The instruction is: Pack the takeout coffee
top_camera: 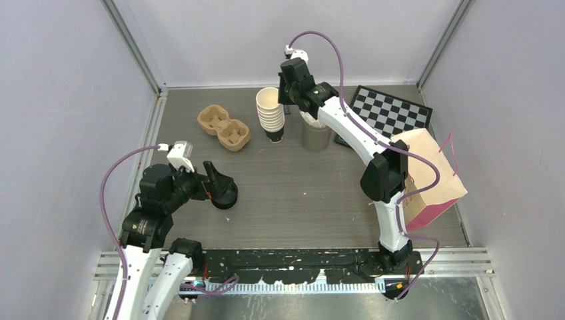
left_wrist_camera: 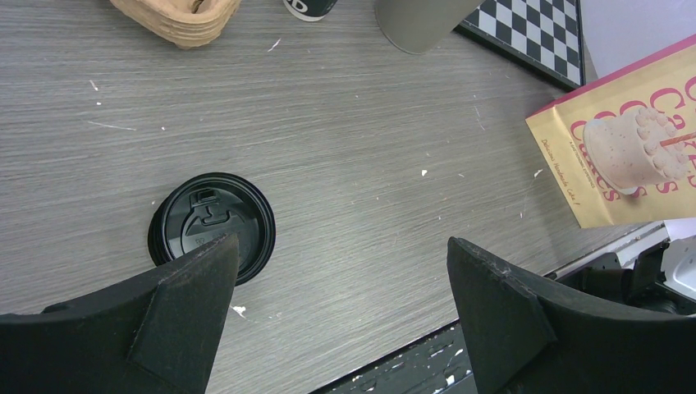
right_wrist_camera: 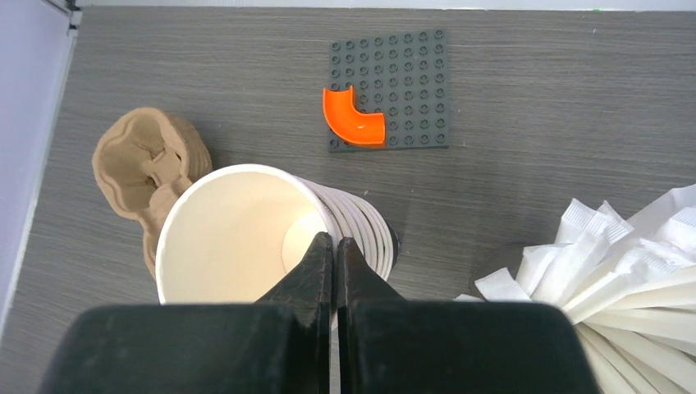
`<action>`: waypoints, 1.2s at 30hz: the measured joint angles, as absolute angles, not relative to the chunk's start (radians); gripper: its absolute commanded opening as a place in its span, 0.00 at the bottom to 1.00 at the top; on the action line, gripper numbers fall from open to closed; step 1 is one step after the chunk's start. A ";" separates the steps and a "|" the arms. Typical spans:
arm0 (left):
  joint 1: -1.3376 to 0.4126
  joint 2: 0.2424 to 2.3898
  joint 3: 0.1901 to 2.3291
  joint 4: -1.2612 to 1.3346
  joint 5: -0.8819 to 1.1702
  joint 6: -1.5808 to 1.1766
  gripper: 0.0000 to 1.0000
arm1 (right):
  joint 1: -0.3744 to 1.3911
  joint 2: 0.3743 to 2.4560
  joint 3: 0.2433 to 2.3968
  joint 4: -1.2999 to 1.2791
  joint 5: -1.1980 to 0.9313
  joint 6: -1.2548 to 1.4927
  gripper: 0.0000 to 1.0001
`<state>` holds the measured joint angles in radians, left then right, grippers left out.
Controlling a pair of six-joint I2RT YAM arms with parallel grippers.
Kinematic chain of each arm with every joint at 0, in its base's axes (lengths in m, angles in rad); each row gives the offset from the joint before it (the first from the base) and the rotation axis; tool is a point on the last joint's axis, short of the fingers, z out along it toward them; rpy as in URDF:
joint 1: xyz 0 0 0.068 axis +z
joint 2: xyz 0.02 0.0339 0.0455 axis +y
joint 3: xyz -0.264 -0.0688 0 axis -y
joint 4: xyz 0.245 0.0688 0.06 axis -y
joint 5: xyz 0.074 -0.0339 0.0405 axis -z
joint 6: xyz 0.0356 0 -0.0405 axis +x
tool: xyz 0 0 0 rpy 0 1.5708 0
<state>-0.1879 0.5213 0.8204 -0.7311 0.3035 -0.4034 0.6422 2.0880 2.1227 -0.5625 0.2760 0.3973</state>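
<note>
No lidded takeout coffee is in view. A stack of lidless cream paper cups (top_camera: 270,113) stands at the back of the table. My right gripper (top_camera: 285,100) (right_wrist_camera: 335,240) is over it, shut on the near wall of the top cup (right_wrist_camera: 238,230), with one finger inside and one outside. A small stack of black lids (top_camera: 225,199) (left_wrist_camera: 212,222) lies on the table at the front left. My left gripper (top_camera: 218,185) (left_wrist_camera: 341,242) hovers well above the lids, wide open, with nothing between its fingers.
A brown pulp cup carrier (top_camera: 224,127) (right_wrist_camera: 148,156) lies left of the stack. A grey holder of white paper-wrapped sticks stands to its right. A checkerboard (top_camera: 392,111), a pink-and-tan paper bag (top_camera: 430,177) and a grey stud plate (right_wrist_camera: 387,90) lie beyond.
</note>
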 measured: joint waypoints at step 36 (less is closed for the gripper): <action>-0.188 0.535 0.820 -0.731 0.304 -0.403 1.00 | 0.598 1.977 2.234 -0.631 0.167 0.500 0.00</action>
<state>-0.1879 0.5346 0.8200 -0.7311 0.3038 -0.4034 0.5980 1.9770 2.2345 -0.6308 0.1665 0.4995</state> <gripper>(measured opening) 0.996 0.034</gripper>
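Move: The right hand has the top cup of the stack pinched by its rim. That cup's middle is about 4 cm left, 2 cm ahead and 4 cm below, with the nested stack under it. Some 11 cm to the right and 1 cm ahead stands the straw holder, and the dark studded plate lies 13 cm straight ahead on the table. The cup carrier is 22 cm left, 4 ahead. From the idle left hand the cup is about 30 cm ahead, 12 right. Upward, after a brief, nearly level shift forward and right of under 1 cm, the right hand lifts the top cup some 10 cm off the stack, drifting back about 2 cm and slightly right near the end. The wrist rolls about 12 degrees, its left side rising, while the shut fingers keep their pinch on the rim. ##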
